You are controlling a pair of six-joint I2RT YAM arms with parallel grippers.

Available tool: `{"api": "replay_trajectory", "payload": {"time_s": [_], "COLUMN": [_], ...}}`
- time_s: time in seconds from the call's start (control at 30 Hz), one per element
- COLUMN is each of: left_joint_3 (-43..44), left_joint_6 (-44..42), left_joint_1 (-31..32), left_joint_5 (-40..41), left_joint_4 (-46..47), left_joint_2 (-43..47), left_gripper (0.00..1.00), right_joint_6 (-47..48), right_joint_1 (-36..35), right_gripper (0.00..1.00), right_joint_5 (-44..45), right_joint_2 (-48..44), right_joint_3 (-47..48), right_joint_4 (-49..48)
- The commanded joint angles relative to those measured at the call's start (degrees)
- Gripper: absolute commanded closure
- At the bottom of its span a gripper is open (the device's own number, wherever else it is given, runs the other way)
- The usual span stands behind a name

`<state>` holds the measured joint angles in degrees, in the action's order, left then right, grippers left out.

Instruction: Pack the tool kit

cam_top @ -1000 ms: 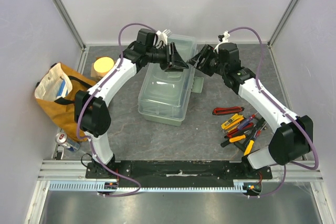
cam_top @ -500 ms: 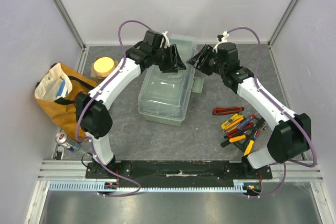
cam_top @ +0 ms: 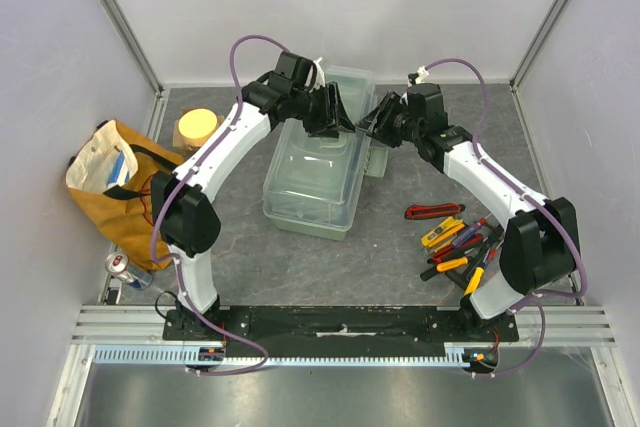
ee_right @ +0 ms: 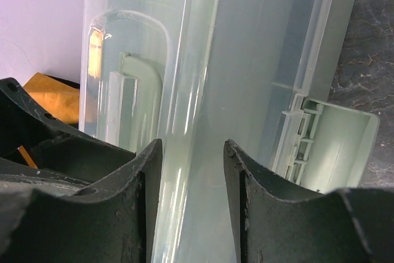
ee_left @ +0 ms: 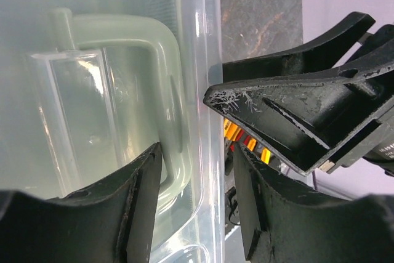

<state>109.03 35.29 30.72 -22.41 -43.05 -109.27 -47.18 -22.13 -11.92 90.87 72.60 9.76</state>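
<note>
The pale green toolbox stands mid-table with its translucent lid down; the green handle shows through it. Both grippers meet at its far right edge. My left gripper is open, one finger over the lid and one outside the rim. Facing it, my right gripper is open astride the same lid edge; I cannot tell whether its pads touch. The side latch hangs open. Hand tools with red, yellow, blue and black handles lie at the right.
A yellow-orange cloth bag sits at the left edge, a yellow roll behind it and a small can in front. A red-and-black tool lies apart from the pile. The enclosure's walls stand close behind the toolbox.
The right gripper has moved down at the toolbox's right edge and its jaws have narrowed. The left gripper has shifted slightly along the lid's far end.
</note>
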Motion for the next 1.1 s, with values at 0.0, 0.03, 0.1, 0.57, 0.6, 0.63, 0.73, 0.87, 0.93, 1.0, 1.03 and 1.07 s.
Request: {"api": "replay_trajectory", "payload": {"time_s": [0.0, 0.03, 0.1, 0.57, 0.6, 0.63, 0.73, 0.87, 0.93, 1.0, 1.03, 1.07], "left_joint_3": [-0.22, -0.49, -0.75, -4.79, -4.88, -4.80, -4.53, -3.66, -3.04, -2.86, -2.95, -3.04], "left_joint_6": [0.48, 1.18, 2.76, 8.31, 7.96, 7.52, 4.97, 1.37, -0.21, -1.01, -1.27, -1.45], "left_joint_1": [1.45, 1.45, 1.27, -1.54, -1.80, -2.06, -2.68, -4.00, -4.53, -5.05, -5.23, -5.32], "left_joint_5": [-17.37, -19.31, -22.13, -29.27, -28.66, -27.69, -23.92, -21.18, -20.39, -20.30, -20.13, -20.21], "left_joint_4": [0.93, 2.25, 4.98, 15.27, 14.75, 13.79, 11.42, 7.64, 6.14, 5.17, 4.91, 4.82], "left_joint_2": [-2.52, -2.52, -2.52, 0.29, 0.29, 0.46, 1.25, 1.87, 2.13, 2.48, 2.57, 3.01], "left_gripper": [0.45, 0.45, 0.46, 0.61, 0.64, 0.66, 0.71, 0.85, 0.94, 0.98, 0.98, 0.98], "right_joint_6": [-1.51, -1.69, -1.86, -2.57, -2.57, -2.57, -2.48, -2.30, -2.30, -2.30, -2.39, -2.39], "right_joint_1": [-0.81, -0.90, -1.07, -1.34, -1.25, -1.34, -1.34, -1.25, -1.25, -1.34, -1.34, -1.25], "right_gripper": [0.51, 0.52, 0.52, 0.53, 0.53, 0.53, 0.53, 0.53, 0.53, 0.53, 0.53, 0.53], "right_joint_5": [-2.58, -2.67, -2.84, -3.11, -3.02, -3.02, -2.93, -2.84, -2.67, -2.40, -2.32, -2.14], "right_joint_2": [2.73, 2.91, 3.26, 4.05, 4.14, 4.14, 4.23, 3.96, 4.05, 3.96, 3.96, 3.88], "right_joint_3": [-0.09, -0.09, -0.18, -0.53, -0.44, -0.44, -0.44, -0.18, -0.09, 0.00, 0.17, 0.09], "right_joint_4": [-2.20, -2.20, -2.55, -3.34, -3.34, -3.43, -3.34, -3.34, -3.43, -3.26, -3.26, -3.17]}}
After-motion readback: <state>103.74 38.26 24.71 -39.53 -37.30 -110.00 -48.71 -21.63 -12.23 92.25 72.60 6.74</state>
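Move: The handle on the toolbox lid has its middle about 2 cm ahead of the left gripper, 3 cm to its left and 2 cm below. The open side latch lies roughly 6 cm back, 7 cm to the right and 8 cm below the left gripper. From the right gripper, at the lid's right-hand edge, the handle is some 7 cm left and 1 cm ahead; the latch is about 3 cm right, 6 cm back and 8 cm below. Ease the left gripper about 1 cm right while tilting the wrist some 15 degrees, so the fingers lie flatter and point more to the right, then bring it roughly 2 cm back left, closing the half-open fingers almost fully at the near part of the handle's bar. Keep the right gripper half open against the lid's right edge, creeping 1 cm forward. ##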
